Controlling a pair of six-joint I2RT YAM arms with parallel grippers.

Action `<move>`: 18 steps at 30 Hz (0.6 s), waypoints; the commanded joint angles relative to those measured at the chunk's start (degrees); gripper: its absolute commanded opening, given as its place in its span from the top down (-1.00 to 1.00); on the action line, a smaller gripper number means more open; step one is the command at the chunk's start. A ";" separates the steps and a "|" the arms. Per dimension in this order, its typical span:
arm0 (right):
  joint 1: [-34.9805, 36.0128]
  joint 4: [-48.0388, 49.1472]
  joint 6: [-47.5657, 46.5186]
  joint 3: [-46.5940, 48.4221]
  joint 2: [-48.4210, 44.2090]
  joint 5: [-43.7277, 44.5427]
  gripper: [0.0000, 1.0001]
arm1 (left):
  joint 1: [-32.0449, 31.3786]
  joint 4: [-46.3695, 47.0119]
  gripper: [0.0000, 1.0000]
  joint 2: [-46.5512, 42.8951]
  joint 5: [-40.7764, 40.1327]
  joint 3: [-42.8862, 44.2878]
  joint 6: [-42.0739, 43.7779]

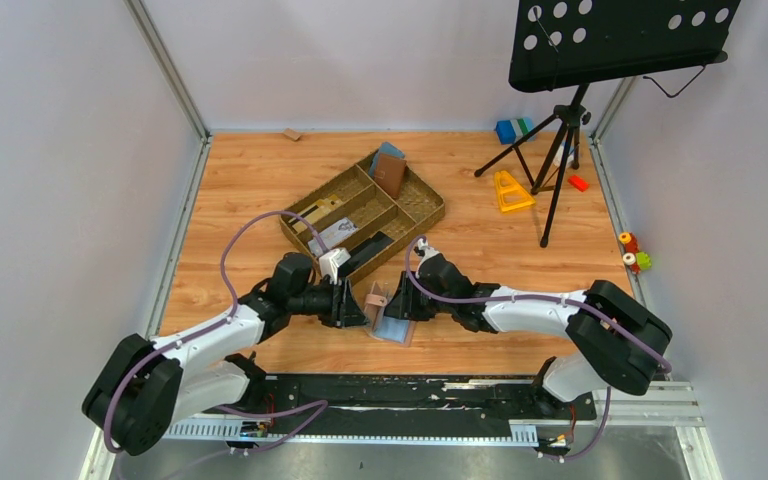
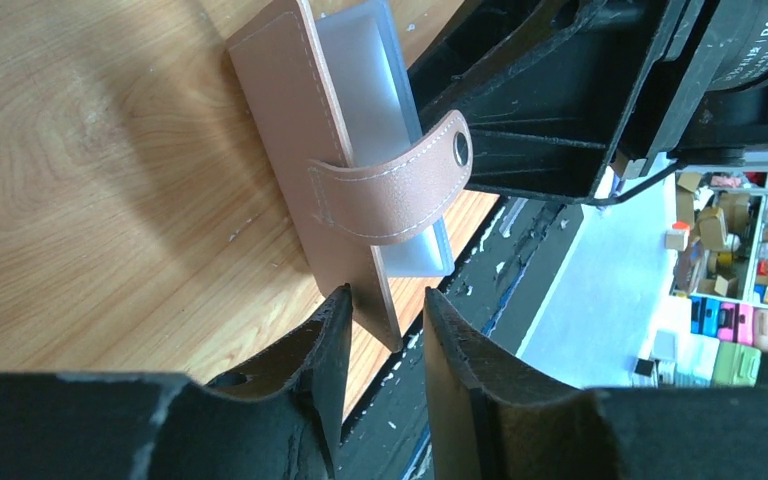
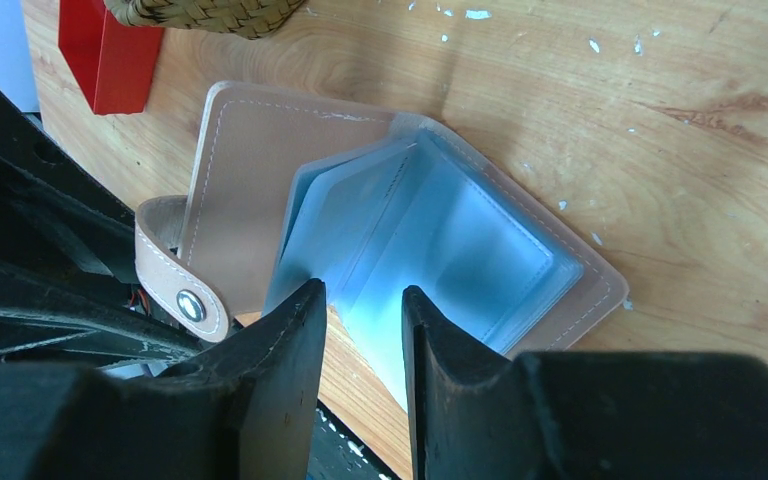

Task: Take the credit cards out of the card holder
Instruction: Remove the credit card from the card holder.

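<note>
The card holder [image 1: 392, 326] lies open on the wooden table between my two grippers. One tan cover [image 2: 300, 130] stands on edge with its closing tab [image 2: 390, 195] curling off it. My left gripper [image 2: 387, 295] is open, with the cover's lower corner between its fingers and a gap on the right side. My right gripper [image 3: 363, 290] is open over the blue-grey sleeves [image 3: 440, 240], and one clear leaf reaches down between its fingers. I cannot make out any credit cards in the sleeves. In the top view the left gripper [image 1: 355, 300] and right gripper [image 1: 400, 300] flank the holder.
A woven divided tray [image 1: 425, 215] stands just behind the grippers, holding a brown wallet [image 1: 390, 172] and other items. A red block [image 3: 100, 50] sits near the tray. A music stand [image 1: 560, 120] and a yellow triangle [image 1: 510, 190] are at the back right. A black rail [image 1: 410, 395] runs along the near edge.
</note>
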 commanded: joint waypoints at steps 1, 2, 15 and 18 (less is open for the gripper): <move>0.42 2.69 0.13 -0.06 -0.45 -0.03 0.32 | 0.06 2.34 0.14 0.84 -0.12 0.57 0.17; 0.41 2.81 0.18 -0.09 -0.43 -0.19 0.32 | 0.04 2.18 0.06 0.87 -0.32 0.65 0.34; 0.42 2.97 0.16 0.27 -0.16 -0.63 0.32 | -1.72 -0.23 -0.42 2.38 -4.09 3.26 1.13; 0.38 3.02 0.17 0.17 -0.17 -0.68 0.33 | -2.41 -0.26 -0.43 3.31 -4.93 3.72 1.22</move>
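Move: The card holder stands half open just off the left fingertips; its middle is about 5 cm to that hand's right, 1 cm ahead and 4 cm below. Its strap, on the raised cover, is some 4 cm ahead, 2 cm right and 2 cm down; the woven tray's middle lies about 22 cm straight ahead and 5 cm lower. From the right hand, the holder's middle is roughly 1 cm back, level sideways and 1 cm below. The right fingertips stay on the holder's blue sleeves, keeping their gap and not moving. Beside them the left fingers spread from about a third to some 70 percent open while the hand sinks about 1 cm towards the near corner of the raised cover, which ends up showing between the parted tips. Whether a left finger touches the cover can't be seen. ##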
